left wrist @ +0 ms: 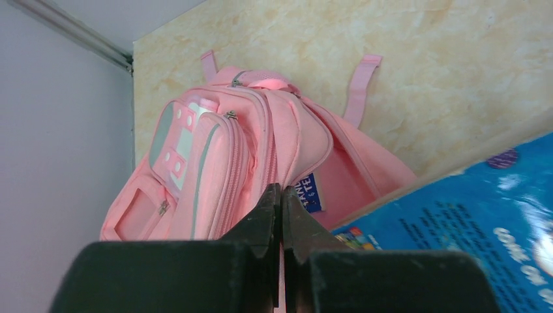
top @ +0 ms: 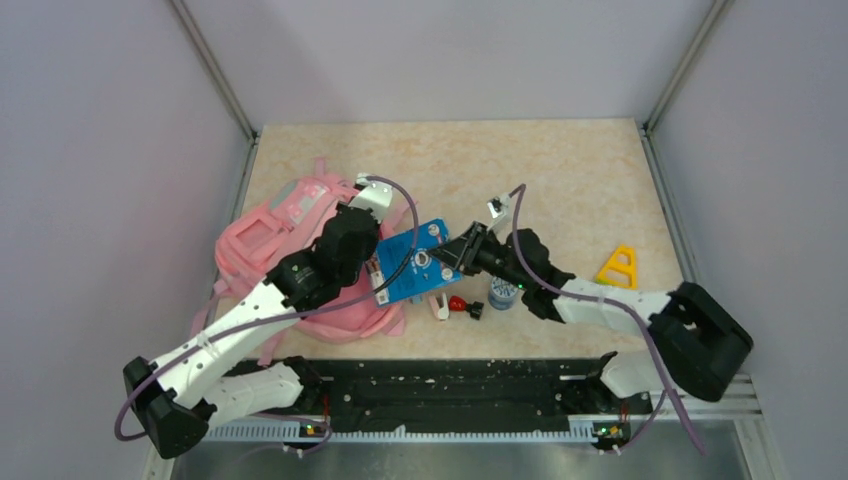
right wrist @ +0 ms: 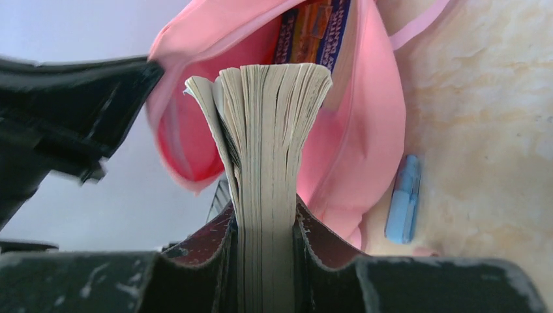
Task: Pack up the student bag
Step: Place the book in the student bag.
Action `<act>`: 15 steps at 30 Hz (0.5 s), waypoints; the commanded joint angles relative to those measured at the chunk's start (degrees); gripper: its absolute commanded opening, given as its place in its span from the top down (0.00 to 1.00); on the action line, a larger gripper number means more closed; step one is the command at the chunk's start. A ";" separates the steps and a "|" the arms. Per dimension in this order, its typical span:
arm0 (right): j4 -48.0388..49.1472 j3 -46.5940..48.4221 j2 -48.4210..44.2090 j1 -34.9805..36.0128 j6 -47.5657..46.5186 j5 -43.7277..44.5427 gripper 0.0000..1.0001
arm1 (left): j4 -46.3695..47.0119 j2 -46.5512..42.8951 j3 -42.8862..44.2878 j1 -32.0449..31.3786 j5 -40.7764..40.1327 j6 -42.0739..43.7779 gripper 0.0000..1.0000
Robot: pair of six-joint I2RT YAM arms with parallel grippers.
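Note:
The pink student bag [top: 268, 243] lies at the table's left, its mouth facing right. My left gripper [left wrist: 282, 193] is shut on a thin fold of the bag's rim [left wrist: 306, 137] and holds the mouth open; in the top view it [top: 374, 203] sits above the bag. A thick blue-covered book [top: 410, 266] is clamped by its page edge [right wrist: 274, 130] in my right gripper [right wrist: 264, 212], tilted with its far end at the bag's opening [right wrist: 195, 143]. Another printed book [right wrist: 316, 26] shows inside the bag.
To the right of the bag lie a white-pink eraser [top: 439, 306], a small red piece [top: 458, 303], a small blue-topped jar [top: 502, 293] and a yellow triangle ruler [top: 619, 267]. A blue pen-like item [right wrist: 403, 207] rests beside the bag. Walls close off the left, right and back.

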 commanded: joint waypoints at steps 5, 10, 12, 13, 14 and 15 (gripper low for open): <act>22.28 13.37 18.15 1.16 8.66 2.84 1.00 | 9.76 -2.51 -0.61 0.14 6.90 -3.85 1.00; 26.15 21.85 28.66 2.78 10.01 4.72 1.00 | 9.92 -2.81 -0.83 0.15 8.25 -4.59 1.00; 25.66 25.33 31.82 3.89 8.76 6.75 1.00 | 9.89 -3.07 -0.93 0.15 8.62 -4.80 1.00; 25.52 26.84 33.49 4.40 8.10 8.07 1.00 | 9.98 -3.25 -1.00 0.15 8.93 -4.84 1.00; 25.55 28.26 35.05 4.93 7.52 8.85 1.00 | 10.04 -3.38 -1.08 0.15 9.07 -4.88 1.00; 25.73 29.66 37.41 5.28 7.28 10.36 1.00 | 10.09 -3.51 -1.14 0.19 9.37 -4.90 1.00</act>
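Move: The right hand holds the blue book. The bag's mouth it is bound for lies about 13 cm to its left, 5 cm ahead and 5 cm below; another book already inside is 3 cm farther out and 2 cm more left than the mouth. On the table about 19 cm below the right hand, the blue marker lies 7 cm left, level with it, and the stapler straight left-right but 4 cm back. From the left hand the mouth is about 4 cm right, 1 cm back and 10 cm down. Sweep the right gripper left and forward, about 10 cm left and 8 cm out, sinking only a couple of centimetres, to carry the gripped book towards the bag's mouth beneath the raised flap. Keep its fingers shut on the book and its aim nearly unchanged. Hold the flap up with the closed left fingers, letting that hand ease some 2 cm right. ##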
